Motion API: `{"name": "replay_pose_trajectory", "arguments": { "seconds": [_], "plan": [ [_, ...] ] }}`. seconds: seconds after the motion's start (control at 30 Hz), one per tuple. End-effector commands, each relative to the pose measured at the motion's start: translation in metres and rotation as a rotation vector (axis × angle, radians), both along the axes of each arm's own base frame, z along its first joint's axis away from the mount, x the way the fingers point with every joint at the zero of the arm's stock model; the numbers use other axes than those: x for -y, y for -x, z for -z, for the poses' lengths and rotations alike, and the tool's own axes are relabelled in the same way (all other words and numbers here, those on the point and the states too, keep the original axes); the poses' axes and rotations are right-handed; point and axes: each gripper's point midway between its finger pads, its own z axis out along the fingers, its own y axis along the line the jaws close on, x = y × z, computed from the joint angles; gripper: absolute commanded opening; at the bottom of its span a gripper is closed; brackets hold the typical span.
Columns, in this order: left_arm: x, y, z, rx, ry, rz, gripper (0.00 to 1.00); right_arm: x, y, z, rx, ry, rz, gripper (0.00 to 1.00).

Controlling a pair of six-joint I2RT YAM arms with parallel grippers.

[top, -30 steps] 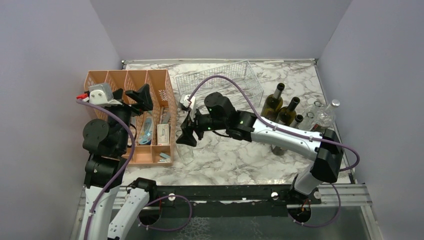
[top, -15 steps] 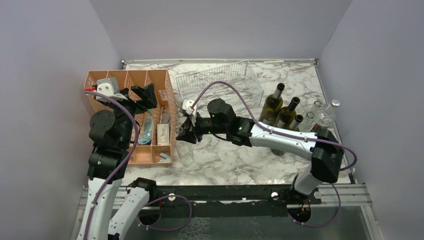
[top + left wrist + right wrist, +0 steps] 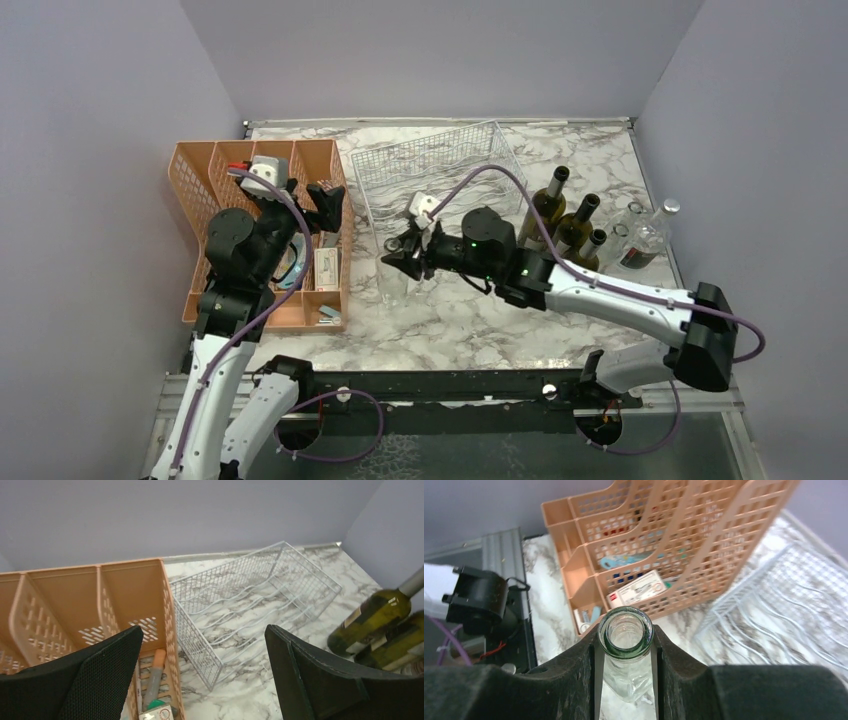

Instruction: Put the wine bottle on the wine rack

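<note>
My right gripper (image 3: 626, 652) is shut on the neck of a clear glass wine bottle (image 3: 626, 630), just under its green-tinted rim. I look straight down into its open mouth. In the top view the right gripper (image 3: 402, 253) is just in front of the near left corner of the wine rack (image 3: 440, 170), a white wire box with wavy cradles. The rack holds no bottle and also shows in the left wrist view (image 3: 250, 592) and the right wrist view (image 3: 789, 605). My left gripper (image 3: 202, 635) is open and holds nothing. In the top view it (image 3: 325, 200) hovers over the organiser's right edge.
An orange mesh organiser (image 3: 195, 190) with small items stands left of the rack. Three dark green bottles (image 3: 545, 210) (image 3: 575, 228) and some clear bottles (image 3: 655, 228) stand upright to the right of the rack. The table's near edge rail (image 3: 450, 385) runs along the bottom.
The right gripper closed on the bottle's neck and carried it right, away from the organiser toward the rack's near corner. The left arm swung right, still open.
</note>
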Motion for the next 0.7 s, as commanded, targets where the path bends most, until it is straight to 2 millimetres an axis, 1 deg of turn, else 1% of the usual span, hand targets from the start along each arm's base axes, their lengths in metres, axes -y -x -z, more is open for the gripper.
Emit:
{"name": "replay_pose_trajectory", "arguments": {
  "seconds": [0.0,0.2,0.3,0.37,0.47,0.53,0.63,0.67],
  "plan": [
    [0.034,0.001,0.013,0.056,-0.049,0.212,0.99,0.041,-0.02,-0.063,0.059,-0.163,0.237,0.01],
    [0.09,0.009,0.045,-0.013,-0.036,0.569,0.99,0.089,-0.035,-0.065,-0.006,-0.208,0.464,0.01],
    [0.107,0.016,0.061,-0.043,-0.057,0.681,0.96,0.107,-0.042,-0.065,-0.043,-0.242,0.566,0.01],
    [0.117,0.023,0.069,-0.052,-0.068,0.728,0.96,0.115,-0.044,-0.068,-0.063,-0.264,0.61,0.01],
    [0.133,0.039,0.081,-0.032,-0.094,0.815,0.97,0.12,-0.046,-0.07,-0.074,-0.287,0.638,0.01],
    [0.149,0.052,0.088,-0.016,-0.087,0.88,0.98,0.12,-0.045,-0.072,-0.086,-0.301,0.637,0.01],
    [0.173,0.067,0.09,0.003,-0.025,0.989,0.99,0.117,-0.042,-0.075,-0.121,-0.291,0.625,0.01],
    [0.18,0.072,0.094,0.011,-0.036,1.03,0.99,0.117,-0.041,-0.076,-0.129,-0.288,0.621,0.01]
  ]
}}
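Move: The clear bottle hangs by its neck from the right gripper, its middle about 9 cm below that hand. From the left hand this bottle is roughly 10 cm to the right, 7 cm back and 16 cm lower. The wire wine rack is some 30 cm ahead and 10 cm right of the right hand, and 23 cm ahead and 20 cm right of the left. The peach organizer's middle is about 21 cm left and 6 cm ahead of the left hand. Rightward and slightly forward, the right hand carries the clear bottle about 12 cm by its neck, first rising, then easing down a little, turning clockwise and keeping its grip. The left hand swings after it, right and down, then also back, staying open; it turns some 50 degrees clockwise so its fingers point at the bottle's body. ##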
